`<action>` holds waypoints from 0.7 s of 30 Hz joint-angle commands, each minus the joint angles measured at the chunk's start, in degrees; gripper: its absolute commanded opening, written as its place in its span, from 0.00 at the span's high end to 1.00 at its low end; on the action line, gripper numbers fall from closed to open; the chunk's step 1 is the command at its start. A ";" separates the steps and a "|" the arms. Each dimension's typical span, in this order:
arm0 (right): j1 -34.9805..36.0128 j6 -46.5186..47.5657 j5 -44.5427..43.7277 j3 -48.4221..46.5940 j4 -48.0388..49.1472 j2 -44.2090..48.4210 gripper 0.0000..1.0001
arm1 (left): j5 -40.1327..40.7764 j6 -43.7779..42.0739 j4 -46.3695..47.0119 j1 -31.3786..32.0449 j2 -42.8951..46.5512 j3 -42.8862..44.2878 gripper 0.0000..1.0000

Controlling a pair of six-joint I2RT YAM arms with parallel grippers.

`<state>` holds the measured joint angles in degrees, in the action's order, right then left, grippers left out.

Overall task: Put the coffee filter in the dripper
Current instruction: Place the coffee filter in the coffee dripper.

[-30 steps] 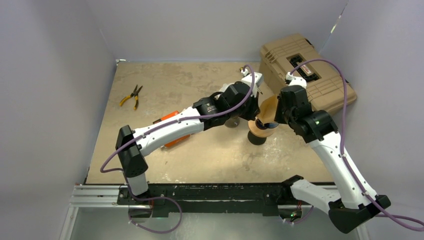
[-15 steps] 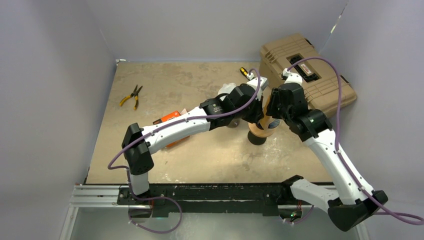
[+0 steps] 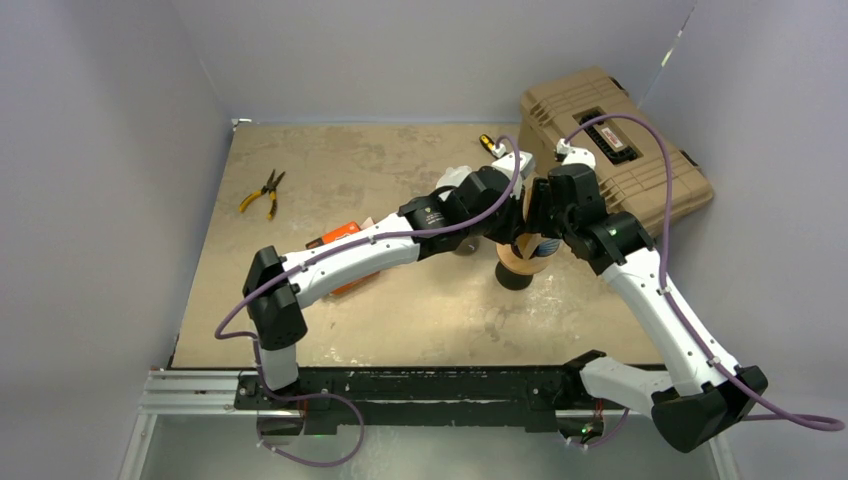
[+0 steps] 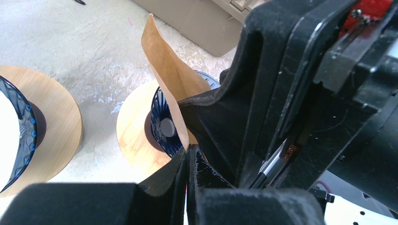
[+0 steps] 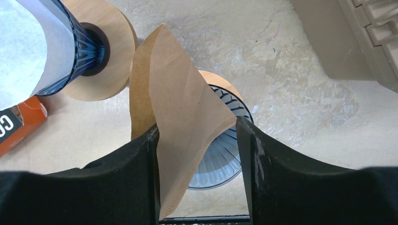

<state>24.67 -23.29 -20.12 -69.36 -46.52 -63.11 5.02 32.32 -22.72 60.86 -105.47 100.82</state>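
Observation:
The brown coffee filter (image 5: 183, 98) stands upright over the blue ribbed dripper (image 5: 220, 157), which sits on a round wooden base (image 4: 133, 136). My right gripper (image 5: 197, 129) is open around the filter. The paper leans on its left finger and reaches the right one with a corner. My left gripper (image 4: 187, 157) is shut, and the lower corner of the filter (image 4: 169, 79) runs into its closed tips. In the top view both grippers meet just above the dripper (image 3: 520, 265), the left gripper (image 3: 512, 225) beside the right gripper (image 3: 540, 215).
A second dripper (image 5: 70, 42) holding a white filter (image 5: 28, 42) stands close to the left. An orange box (image 5: 14, 124) lies beside it. A tan case (image 3: 615, 150) sits at the back right, and yellow pliers (image 3: 263, 192) lie far left.
My right gripper's jaws have spread apart and no longer pinch the filter. The left arm shifted only slightly, then held still with its jaws shut.

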 commanded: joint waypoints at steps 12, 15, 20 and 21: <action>0.25 0.92 -2.67 -2.74 -4.21 1.06 0.75 | 4.93 -0.31 4.66 0.22 8.35 -1.03 1.00; 0.20 0.72 -4.14 -2.98 -5.20 1.65 0.76 | 5.47 -0.48 4.36 0.22 8.44 -1.01 1.00; 0.18 0.50 -4.14 -3.53 -5.58 2.01 0.75 | 5.19 -0.76 3.39 0.22 7.26 -0.13 1.00; 0.20 0.59 -4.14 -3.46 -5.38 2.17 0.73 | 4.59 -0.76 3.43 0.22 6.89 -0.02 1.00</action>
<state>24.84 -22.87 -21.78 -70.54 -50.48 -62.11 9.52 32.29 -20.69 60.88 -99.53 100.38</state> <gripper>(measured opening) 0.249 0.003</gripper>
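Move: The dripper waiting for the brown coffee filter sits just under both hands: from the left fingertips some 2 cm ahead, 3 cm to the right and 8 cm down; from the right fingers level ahead, about 1 cm right and 8 cm down. The dripper with the white filter stands about 7 cm farther out and 11 cm left of it, at the same height. The tan case lies roughly 20 cm ahead and 17 cm right of the right hand, 15 cm lower. Raise the left gripper about 6 cm and ease it some 2 cm left, away from the dripper, its shut fingertips keeping the brown filter's edge, the wrist tilting slightly. Meanwhile close the right fingers from about half open to a quarter, one of them inside the filter's mouth, and let that hand drift only about 1 cm back and right. ##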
